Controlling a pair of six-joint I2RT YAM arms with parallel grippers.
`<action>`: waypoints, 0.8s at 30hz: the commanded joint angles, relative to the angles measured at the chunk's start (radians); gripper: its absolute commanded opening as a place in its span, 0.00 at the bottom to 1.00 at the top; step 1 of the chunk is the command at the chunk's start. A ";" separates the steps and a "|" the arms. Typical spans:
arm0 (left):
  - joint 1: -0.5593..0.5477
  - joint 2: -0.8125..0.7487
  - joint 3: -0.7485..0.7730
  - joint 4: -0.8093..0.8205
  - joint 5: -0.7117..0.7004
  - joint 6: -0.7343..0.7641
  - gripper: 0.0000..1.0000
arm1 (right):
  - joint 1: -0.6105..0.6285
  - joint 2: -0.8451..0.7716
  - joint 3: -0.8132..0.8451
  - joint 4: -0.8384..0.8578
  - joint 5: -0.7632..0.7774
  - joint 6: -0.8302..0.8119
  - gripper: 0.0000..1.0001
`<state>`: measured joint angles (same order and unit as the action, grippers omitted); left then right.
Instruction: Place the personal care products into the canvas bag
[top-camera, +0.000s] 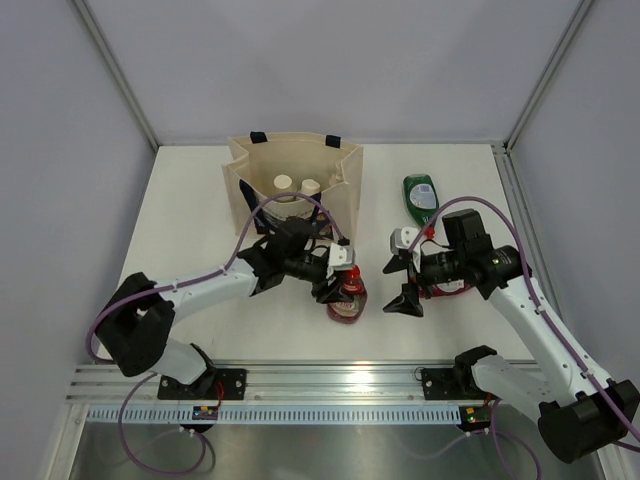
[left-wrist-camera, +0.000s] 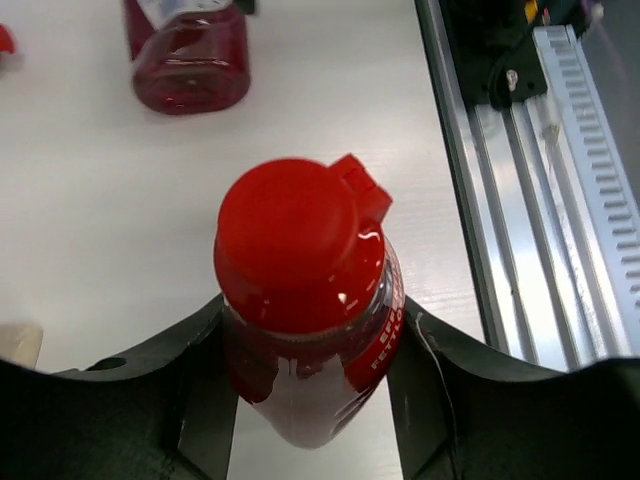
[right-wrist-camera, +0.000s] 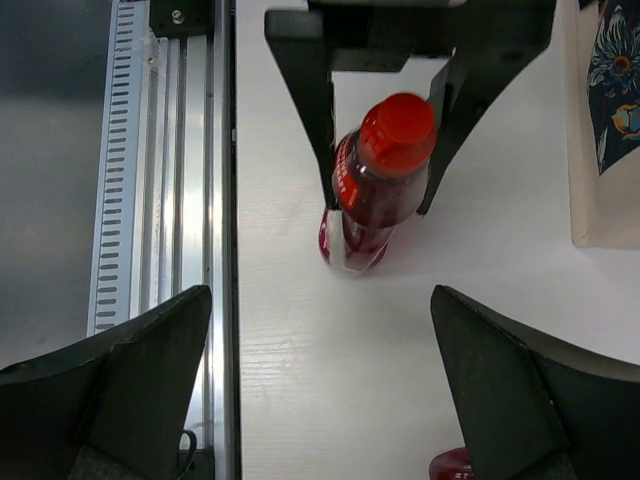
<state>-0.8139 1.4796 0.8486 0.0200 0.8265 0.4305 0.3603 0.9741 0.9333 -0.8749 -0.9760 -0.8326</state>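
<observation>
My left gripper (top-camera: 337, 283) is shut on a red squeeze bottle (top-camera: 347, 298) with a red cap, just right of the canvas bag's front. In the left wrist view the bottle (left-wrist-camera: 300, 260) sits tight between the black fingers (left-wrist-camera: 430, 370). The beige canvas bag (top-camera: 345, 185) stands open at the back, with two cream caps (top-camera: 284, 183) inside. My right gripper (top-camera: 405, 285) is open and empty, facing the held bottle (right-wrist-camera: 380, 185). A second red bottle (left-wrist-camera: 190, 50) lies under the right wrist (top-camera: 455, 290). A dark green bottle (top-camera: 420, 195) with a red cap lies behind the right arm.
The aluminium rail (top-camera: 320, 385) runs along the near table edge, close to the held bottle, and shows in the right wrist view (right-wrist-camera: 150, 180). The bag's printed front (right-wrist-camera: 610, 80) is at the right edge of that view. White walls enclose the table.
</observation>
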 joint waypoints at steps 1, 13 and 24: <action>0.024 -0.145 0.023 0.207 0.017 -0.241 0.00 | -0.004 -0.003 0.010 0.086 0.025 0.116 0.99; 0.044 -0.242 -0.167 0.655 -0.069 -0.673 0.00 | -0.006 0.222 -0.047 0.468 -0.211 0.339 0.99; 0.071 -0.337 -0.197 0.736 -0.242 -0.792 0.00 | 0.049 0.282 -0.054 0.548 -0.276 0.424 1.00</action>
<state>-0.7464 1.2133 0.6319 0.5034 0.6479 -0.2867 0.3752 1.2720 0.8894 -0.4286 -1.2186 -0.4706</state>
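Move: The left hand already grips the red-capped bottle round its upper part, and the open right gripper waits about 10 cm to that hand's right, 1 cm nearer the base and some 7 cm higher. The bag stands about 24 cm ahead and 12 cm left of the left hand, roughly at its height. From the right hand, the held bottle's middle is 10 cm left, 1 cm ahead and 11 cm lower; the lying red bottle is 13 cm right, 8 cm ahead and 15 cm below. Keeping its pinch on the red-capped bottle, the left hand carries it up about 9 cm, rising quickly, pausing near two thirds of the way and climbing again, while the wrist turns some 30 degrees so that its right-pointing fingers come nearer level and swing somewhat forward. Meanwhile the right hand, fingers still wide open, closes in on the bottle from the right, going about 5 cm left and 3.5 cm forward and sinking slightly, and turns about 20 degrees to bring its open jaws up to the bottle's side without closing on it. ##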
